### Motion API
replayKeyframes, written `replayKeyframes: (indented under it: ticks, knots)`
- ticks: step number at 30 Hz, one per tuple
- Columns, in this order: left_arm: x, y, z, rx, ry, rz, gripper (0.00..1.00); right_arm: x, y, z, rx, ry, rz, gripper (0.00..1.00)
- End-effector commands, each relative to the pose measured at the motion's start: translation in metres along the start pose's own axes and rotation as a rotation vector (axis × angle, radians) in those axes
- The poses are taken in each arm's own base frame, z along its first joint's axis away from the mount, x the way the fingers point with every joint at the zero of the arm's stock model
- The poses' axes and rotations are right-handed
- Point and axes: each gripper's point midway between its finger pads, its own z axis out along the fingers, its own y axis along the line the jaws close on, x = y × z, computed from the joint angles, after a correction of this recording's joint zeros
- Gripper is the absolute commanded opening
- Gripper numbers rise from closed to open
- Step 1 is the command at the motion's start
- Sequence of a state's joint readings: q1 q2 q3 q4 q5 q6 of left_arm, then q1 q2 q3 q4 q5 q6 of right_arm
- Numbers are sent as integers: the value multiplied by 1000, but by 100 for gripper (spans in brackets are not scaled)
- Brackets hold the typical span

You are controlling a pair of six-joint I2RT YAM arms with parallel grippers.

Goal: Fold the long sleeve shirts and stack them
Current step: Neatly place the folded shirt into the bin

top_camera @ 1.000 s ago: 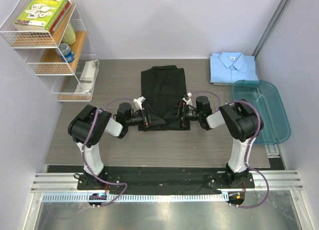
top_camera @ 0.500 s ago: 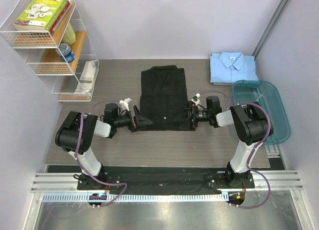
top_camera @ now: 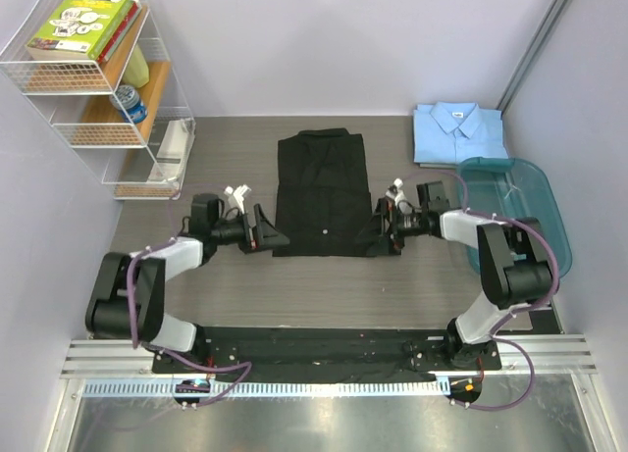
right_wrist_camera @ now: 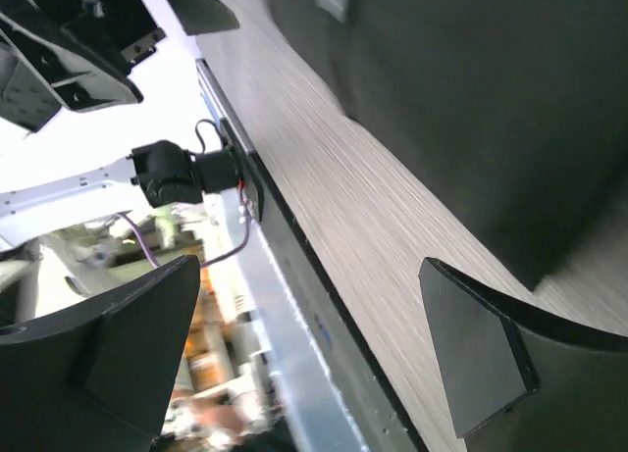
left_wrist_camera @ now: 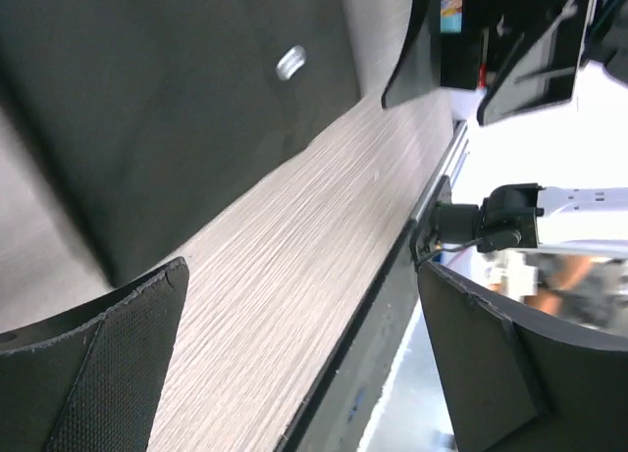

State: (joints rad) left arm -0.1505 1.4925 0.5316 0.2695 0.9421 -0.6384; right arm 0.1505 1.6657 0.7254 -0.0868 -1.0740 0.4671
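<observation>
The black long sleeve shirt (top_camera: 322, 189) lies folded flat in the middle of the table, collar away from me. A pale button (left_wrist_camera: 290, 62) shows on its cloth (left_wrist_camera: 167, 99) in the left wrist view, and its dark cloth (right_wrist_camera: 471, 99) fills the upper right of the right wrist view. My left gripper (top_camera: 272, 235) (left_wrist_camera: 304, 359) lies low beside the shirt's near left corner, open and empty. On the opposite side, by the near right corner, my right gripper (top_camera: 380, 229) (right_wrist_camera: 294, 359) is open and empty too. The light blue shirt (top_camera: 457, 131) sits folded at the back right.
A teal plastic tub (top_camera: 541, 238) stands at the right edge, just behind my right arm. A wire shelf (top_camera: 98, 89) with books and small items stands at the back left. The table's black front rail (left_wrist_camera: 373, 305) runs nearer to me than both grippers.
Both arms have swung outward off the black shirt's near edge to its two sides. The shirt's near edge now lies flat. Both grippers stayed open.
</observation>
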Motion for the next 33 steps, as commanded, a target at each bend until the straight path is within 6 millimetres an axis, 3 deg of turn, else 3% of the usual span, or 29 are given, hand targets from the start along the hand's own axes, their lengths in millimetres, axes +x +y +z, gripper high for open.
replayKeyframes:
  ticks: [1,3,6,7,9,10,11,13,14,17,20,22,23,25,27,28,31,32,33]
  knots:
    - [-37,-45,-23,20,-19,258,100,-37,49,-21,22,-67,-266,100]
    - [-55,-48,-19,-9,-50,295,100,-58,55,-15,38,-88,-311,100]
    - [-87,-46,4,-31,-53,266,100,-89,53,3,30,-93,-317,100]
    - [-94,-38,19,-34,-26,222,100,-107,62,5,24,-118,-362,100]
    - [-106,-38,36,-20,-26,212,100,-123,49,17,31,-108,-346,100]
    - [-113,-24,50,-37,-13,191,100,-138,57,19,22,-122,-377,99]
    - [-116,-16,56,-50,-8,176,100,-143,42,28,31,-105,-348,99]
    - [-124,3,72,-64,6,117,100,-162,42,34,26,-110,-381,95]
    - [-125,12,76,-77,3,103,100,-165,28,42,35,-96,-356,94]
    - [-140,38,82,-109,-45,44,100,-180,12,51,54,-95,-363,87]
    - [-144,65,73,-151,-67,-43,100,-177,-16,62,82,-69,-330,81]
    - [-143,67,64,-151,-60,-11,100,-169,-24,64,83,-46,-301,73]
    - [-142,54,55,-144,-49,18,100,-165,-20,64,72,-36,-299,72]
    - [-143,44,41,-178,-37,125,100,-154,2,59,46,-28,-305,68]
    - [-140,11,18,-181,-7,207,100,-146,24,54,21,-32,-315,68]
    - [-138,-1,9,-185,-2,271,100,-145,47,46,6,-57,-358,68]
    - [-130,-28,-26,-303,12,561,100,-141,81,41,1,-92,-447,68]
    - [-123,-31,-29,-341,56,749,100,-140,85,42,7,-95,-467,68]
    - [-125,-43,-47,-430,31,868,100,-141,85,43,30,-101,-508,66]
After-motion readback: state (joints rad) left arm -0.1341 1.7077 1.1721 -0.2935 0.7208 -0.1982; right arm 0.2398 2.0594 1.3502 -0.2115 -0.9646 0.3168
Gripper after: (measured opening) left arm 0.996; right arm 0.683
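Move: The folded black shirt lies with its middle about 10 cm ahead and 11 cm to the right of the left gripper, and some 9 cm ahead and 13 cm to the left of the right gripper, roughly 3 cm below both. From the right gripper, the folded blue shirt lies about 23 cm ahead and 18 cm to the right, and the middle of the teal bin some 30 cm to the right and 3 cm ahead. Hop both open grippers in an arc from beside the black shirt's near end up along its two sides, the left going about 15 cm forward, the right about 17 cm, and down to just under starting height. Then swing the left one outward, lift it and tip its fingers down; draw the right one back, raising it slightly, its fingers about a third narrower. ##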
